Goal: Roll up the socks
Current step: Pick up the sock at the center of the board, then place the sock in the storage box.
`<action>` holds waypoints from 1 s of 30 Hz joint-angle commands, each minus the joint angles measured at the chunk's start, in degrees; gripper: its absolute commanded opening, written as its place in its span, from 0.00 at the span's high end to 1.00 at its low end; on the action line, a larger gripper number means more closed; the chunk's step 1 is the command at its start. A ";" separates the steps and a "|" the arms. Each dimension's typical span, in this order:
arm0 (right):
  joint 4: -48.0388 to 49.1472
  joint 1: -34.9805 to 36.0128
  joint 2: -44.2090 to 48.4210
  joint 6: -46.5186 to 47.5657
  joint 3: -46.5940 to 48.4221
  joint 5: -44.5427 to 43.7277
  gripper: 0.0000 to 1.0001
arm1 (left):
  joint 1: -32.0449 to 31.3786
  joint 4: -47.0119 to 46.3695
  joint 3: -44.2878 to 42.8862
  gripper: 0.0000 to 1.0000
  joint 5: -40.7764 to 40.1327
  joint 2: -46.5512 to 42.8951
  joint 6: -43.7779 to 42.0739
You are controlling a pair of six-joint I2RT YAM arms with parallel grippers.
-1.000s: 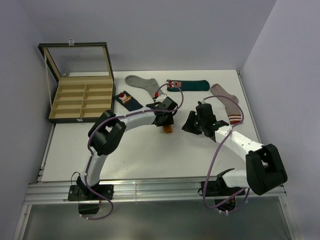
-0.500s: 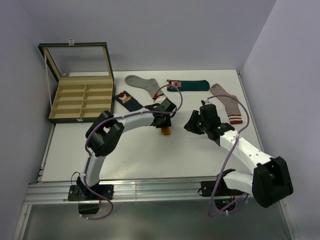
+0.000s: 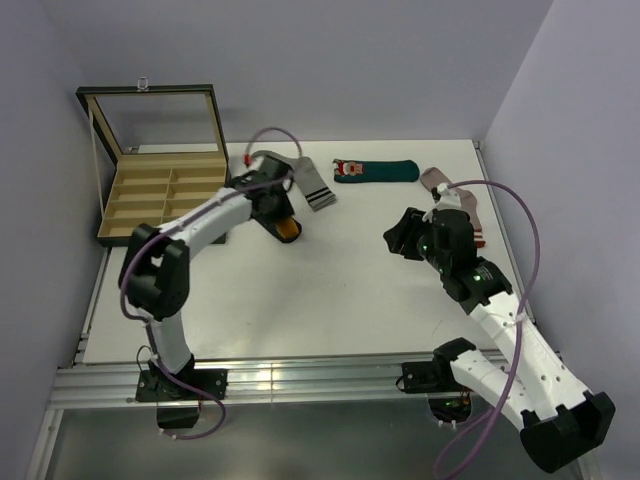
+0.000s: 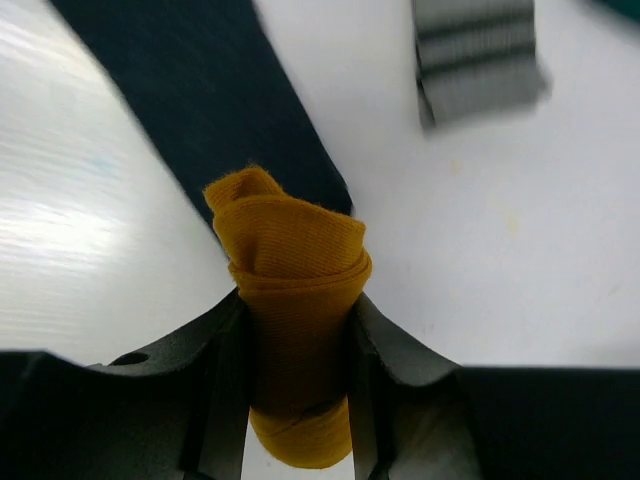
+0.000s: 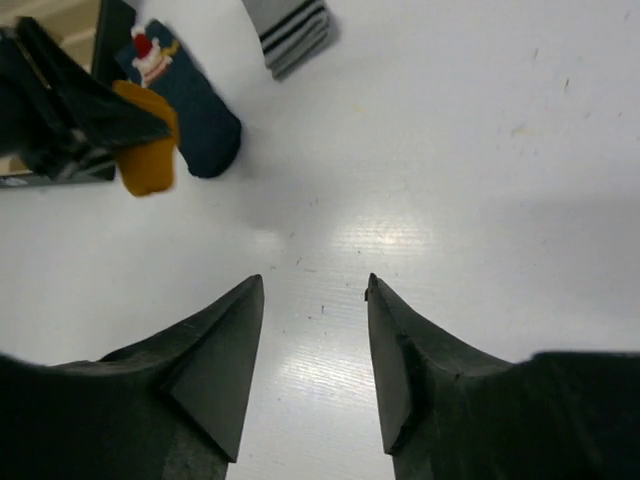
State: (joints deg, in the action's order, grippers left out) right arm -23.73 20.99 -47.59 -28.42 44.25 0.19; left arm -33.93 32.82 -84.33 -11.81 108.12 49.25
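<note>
The mustard-orange sock (image 4: 290,260) is rolled into a tight bundle, and my left gripper (image 4: 297,310) is shut on it, one finger on each side. From above, the bundle (image 3: 288,229) hangs well above the table over the near end of the navy sock (image 4: 200,100), whose Christmas figure shows in the right wrist view (image 5: 185,100). The dark teal sock (image 3: 375,170) lies flat at the back. My right gripper (image 5: 313,283) is open over bare table with nothing between its fingers, out to the right (image 3: 400,235).
A grey sock with a dark-striped cuff (image 3: 310,185) lies just behind the left gripper. The pinkish sock (image 3: 445,185) is partly hidden by the right arm. An open wooden compartment box (image 3: 160,195) stands at the back left.
The left arm swung left and back, carrying the rolled mustard sock from the table's middle to over the near end of the navy sock. The right arm drew away to the right and its jaws widened.
</note>
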 commanded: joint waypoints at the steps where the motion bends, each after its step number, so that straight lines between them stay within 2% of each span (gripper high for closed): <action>1: -2.29 -0.34 3.12 2.41 3.21 -2.91 0.44 | 7.37 -0.74 1.01 1.00 0.03 -7.29 1.54; 7: -1.50 -0.34 5.23 2.23 4.00 -3.35 0.25 | 23.81 -3.55 1.72 1.00 3.99 -9.76 6.11; 14: -0.18 -0.25 4.00 2.85 2.95 -2.82 0.21 | 39.97 -8.29 -2.93 1.00 5.49 -4.85 11.56; 23: 3.16 -0.34 0.93 5.04 3.56 -1.95 0.21 | 47.81 -18.04 -8.12 1.00 6.54 6.57 14.03; 30: 4.13 -0.34 -3.38 6.01 5.23 -1.94 0.22 | 50.01 -18.41 -10.06 1.00 3.03 10.27 14.82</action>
State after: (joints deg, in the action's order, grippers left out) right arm -22.46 20.95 -50.19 -24.16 45.91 -1.48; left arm 15.29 17.37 -91.11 -6.57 118.78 62.87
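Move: The rolled yellow sock is already in the left gripper. The sock box it goes to has its middle about 40 cm to the left, 12 cm ahead and 7 cm below. The green sock lies almost underneath, some 6 cm left and 5 cm ahead, 8 cm down; the grey sock is about 18 cm ahead and 4 cm right, equally low. From the right hand the box is roughly 72 cm left, 21 cm ahead and 18 cm lower. Swing the left gripper some 40 cm left and 15 cm forward over to the box, keeping its pinch on the yellow roll; lift about 6 cm on the way out, then sink as much again over the compartments while turning about 55 degrees counter-clockwise. Meanwhile open the empty right gripper wider, raising it some 3 cm before easing down and slightly forward. ##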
